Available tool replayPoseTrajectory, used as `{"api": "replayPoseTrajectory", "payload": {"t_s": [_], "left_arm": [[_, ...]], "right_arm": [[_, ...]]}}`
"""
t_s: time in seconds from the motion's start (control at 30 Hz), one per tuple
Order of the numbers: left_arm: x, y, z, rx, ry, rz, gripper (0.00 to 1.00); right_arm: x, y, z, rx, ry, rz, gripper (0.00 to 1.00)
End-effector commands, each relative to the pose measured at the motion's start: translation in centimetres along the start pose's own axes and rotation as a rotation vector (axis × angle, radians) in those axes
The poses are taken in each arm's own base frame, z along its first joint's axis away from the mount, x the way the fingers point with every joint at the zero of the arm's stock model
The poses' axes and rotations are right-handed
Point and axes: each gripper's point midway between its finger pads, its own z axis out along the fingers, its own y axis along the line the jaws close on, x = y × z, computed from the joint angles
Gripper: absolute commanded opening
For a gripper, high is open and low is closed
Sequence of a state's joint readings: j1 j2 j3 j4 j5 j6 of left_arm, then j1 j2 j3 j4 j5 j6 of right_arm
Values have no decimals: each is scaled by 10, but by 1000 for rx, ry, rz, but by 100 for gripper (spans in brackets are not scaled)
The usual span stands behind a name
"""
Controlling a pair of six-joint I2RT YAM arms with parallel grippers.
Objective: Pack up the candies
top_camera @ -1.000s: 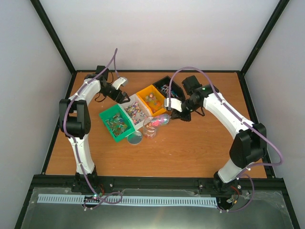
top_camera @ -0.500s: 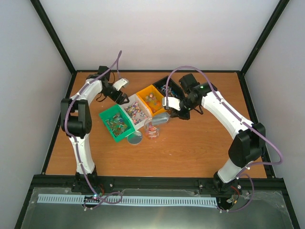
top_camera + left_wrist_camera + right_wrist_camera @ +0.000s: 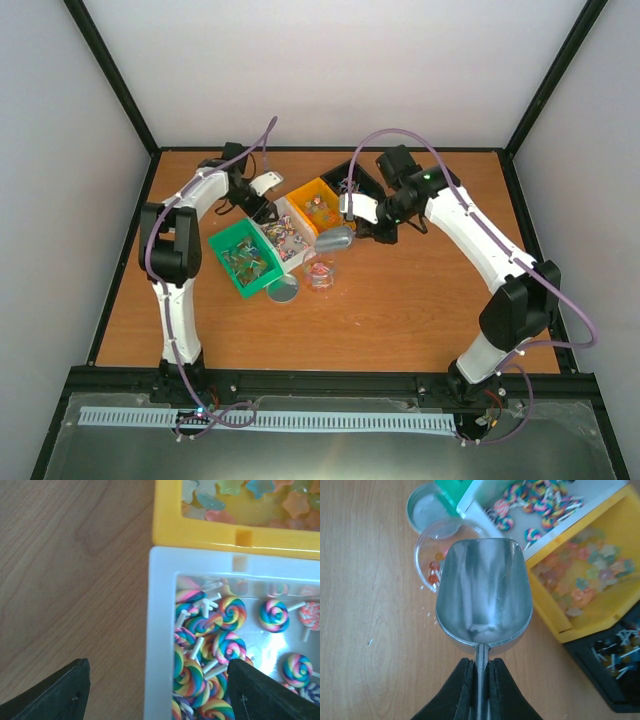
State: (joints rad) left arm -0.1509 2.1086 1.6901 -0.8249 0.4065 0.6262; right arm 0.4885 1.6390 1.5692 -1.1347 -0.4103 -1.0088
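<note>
The candies are rainbow lollipops (image 3: 210,645) in a white bin (image 3: 161,630), pale star sweets (image 3: 580,575) in a yellow bin (image 3: 546,611), and a few red and orange pieces (image 3: 434,572) in the bottom of a clear jar (image 3: 320,272). My left gripper (image 3: 157,680) is open, its fingers straddling the white bin's far wall. My right gripper (image 3: 481,667) is shut on the handle of a metal scoop (image 3: 482,595). The scoop is empty and hangs over the jar's rim.
A green bin (image 3: 245,258) and a black bin (image 3: 355,180) stand at the two ends of the row of bins. The jar's round silver lid (image 3: 283,290) lies on the table beside the green bin. Small crumbs dot the wood near the jar.
The right gripper has drawn the scoop up and back from the jar, which now holds candies. The left gripper has moved down, onto the white bin's edge.
</note>
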Motion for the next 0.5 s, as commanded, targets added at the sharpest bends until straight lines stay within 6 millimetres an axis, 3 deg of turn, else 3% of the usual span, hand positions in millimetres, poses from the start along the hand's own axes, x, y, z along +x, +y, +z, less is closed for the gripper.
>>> {"api": "replayPoseTrajectory", "payload": {"t_s": [0.0,0.2,0.47], "left_arm": [[-18,22,1,-73,-36,-24,76],[-20,43,14,-142,-34,-140,70],[-26,65,25,-272,-37,-290,50]], "right_arm": [[-31,-22,-21,69,-115,64,3],[-36,-49,-11,101,-137,175,3],[-42,-73,15,105,-146,298,3]]}}
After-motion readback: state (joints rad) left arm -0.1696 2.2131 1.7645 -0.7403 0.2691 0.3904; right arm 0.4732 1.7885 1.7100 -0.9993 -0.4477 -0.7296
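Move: The white bin, a finger of the left hand over its candies and the other beyond its far end wall, has its middle about 6 cm back, 5 cm right and 5 cm below that hand. The yellow bin lies level ahead and 14 cm right; the green bin 13 cm back, 5 cm left. From the right hand, holding the empty scoop, the white bin is roughly 10 cm ahead, 17 cm left and 17 cm below, the yellow 16 cm ahead, 8 cm left, and the jar 2 cm back, 8 cm left. The white bin's far end wall is what the left hand works on: it goes about 4 cm forward while sinking and turning counter-clockwise, its fingers closing partway about the rim, one inside dragging the bin along. The right hand keeps its grip on the scoop and carries it away from the jar, some 6 cm forward and 3 cm left over the yellow bin, rising first and then sinking back, turning clockwise. ##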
